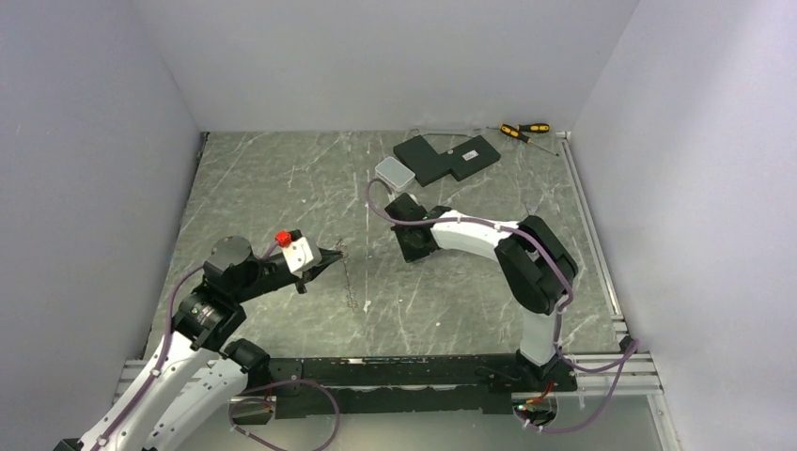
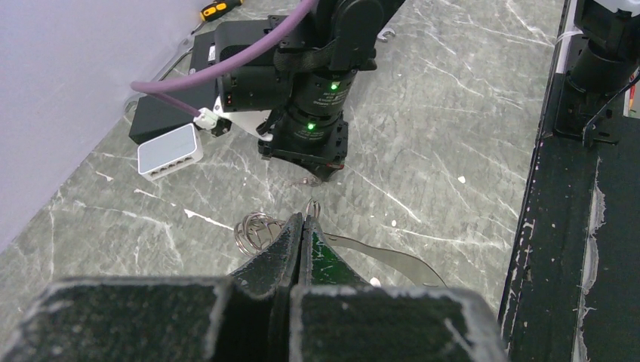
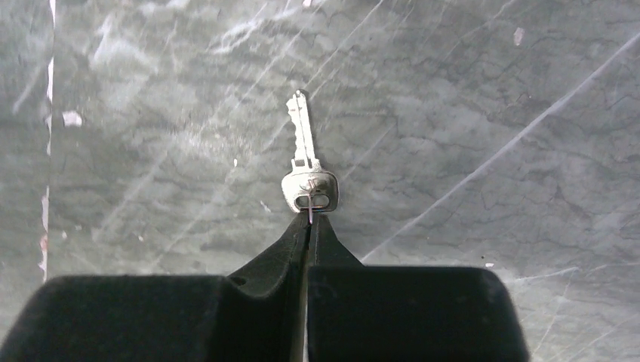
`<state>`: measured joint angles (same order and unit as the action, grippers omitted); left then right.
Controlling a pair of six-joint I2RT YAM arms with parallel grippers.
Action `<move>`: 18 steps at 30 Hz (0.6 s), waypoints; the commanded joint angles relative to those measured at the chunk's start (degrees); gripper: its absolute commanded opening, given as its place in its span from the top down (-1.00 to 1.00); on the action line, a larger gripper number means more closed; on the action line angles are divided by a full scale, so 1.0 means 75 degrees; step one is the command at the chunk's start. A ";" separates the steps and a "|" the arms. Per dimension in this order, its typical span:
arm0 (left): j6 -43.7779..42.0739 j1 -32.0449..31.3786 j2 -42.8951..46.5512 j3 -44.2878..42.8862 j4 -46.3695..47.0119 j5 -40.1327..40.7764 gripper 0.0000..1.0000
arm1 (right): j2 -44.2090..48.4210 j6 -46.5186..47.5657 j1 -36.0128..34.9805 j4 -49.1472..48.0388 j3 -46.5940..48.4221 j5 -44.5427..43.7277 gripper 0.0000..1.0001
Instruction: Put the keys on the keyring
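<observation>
A silvery key (image 3: 306, 162) lies flat on the marble table (image 3: 490, 113), blade pointing away. My right gripper (image 3: 309, 219) is shut, pinching a thin wire that runs through the key's hole; in the top view this gripper (image 1: 411, 249) points down at mid-table and hides the key. My left gripper (image 2: 303, 219) is shut on the keyring (image 1: 350, 282), a thin wire that trails from its tips toward the near edge. In the left wrist view a small loop end pokes past the tips, with a coil of wire turns (image 2: 255, 230) just left of the fingers.
A small white box (image 1: 395, 171) and flat black blocks (image 1: 446, 157) sit behind the right gripper. Yellow-and-black screwdrivers (image 1: 524, 130) lie at the back wall. A black rail (image 1: 376, 371) runs along the near edge. Walls close in three sides.
</observation>
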<state>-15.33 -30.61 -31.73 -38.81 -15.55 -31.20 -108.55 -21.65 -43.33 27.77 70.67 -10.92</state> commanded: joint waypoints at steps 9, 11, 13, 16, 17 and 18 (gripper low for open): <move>-0.0123 -0.0008 -0.0175 -0.0035 0.0320 -0.0190 1.00 | 0.2718 0.2593 -0.0358 -0.2407 -0.1791 0.2020 1.00; -0.0124 -0.0005 -0.0176 -0.0040 0.0316 -0.0194 1.00 | 0.3178 0.2803 -0.0460 -0.2921 -0.2132 0.2550 1.00; -0.0127 -0.0002 -0.0176 -0.0041 0.0304 -0.0190 1.00 | 0.3624 0.3227 -0.0570 -0.3378 -0.2484 0.3095 1.00; -0.0129 -0.0008 -0.0154 -0.0041 0.0304 -0.0213 1.00 | 0.4232 0.3800 -0.0703 -0.4109 -0.3058 0.3975 1.00; -0.0133 -0.0008 -0.0153 -0.0041 0.0304 -0.0224 1.00 | 0.4441 0.3951 -0.0738 -0.4328 -0.3250 0.4335 1.00; -0.0134 -0.0008 -0.0154 -0.0041 0.0298 -0.0230 1.00 | 0.4609 0.4088 -0.0764 -0.4547 -0.3454 0.4687 1.00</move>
<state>-15.33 -30.61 -33.21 -38.79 -15.55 -31.29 -78.83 1.72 -48.16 4.40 49.45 11.66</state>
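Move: The keyring, held in the left hand, lies about 14 cm to the right hand's left, some 13 cm nearer the bases and roughly 25 cm above it. The key is right at the right fingertips, about 1 cm below them, down by the table. The white box stands about 25 cm ahead of that hand and 2 cm to its left, at about its height. For the left hand, the keyring sits just beyond its own fingertips, about 1 cm to its right. With its fingers staying shut on the head end of the key, the right hand first draws back a little towards the bases, then sweeps up, back and to the left towards the keyring, rising about 11 cm and gaining speed over roughly 14 cm of travel. On the way the wrist turns nearly 50 degrees, so that the fingers swing from pointing mostly down to pointing left and aslant downward, while the left hand stays in place and keeps its pinch on the keyring. ##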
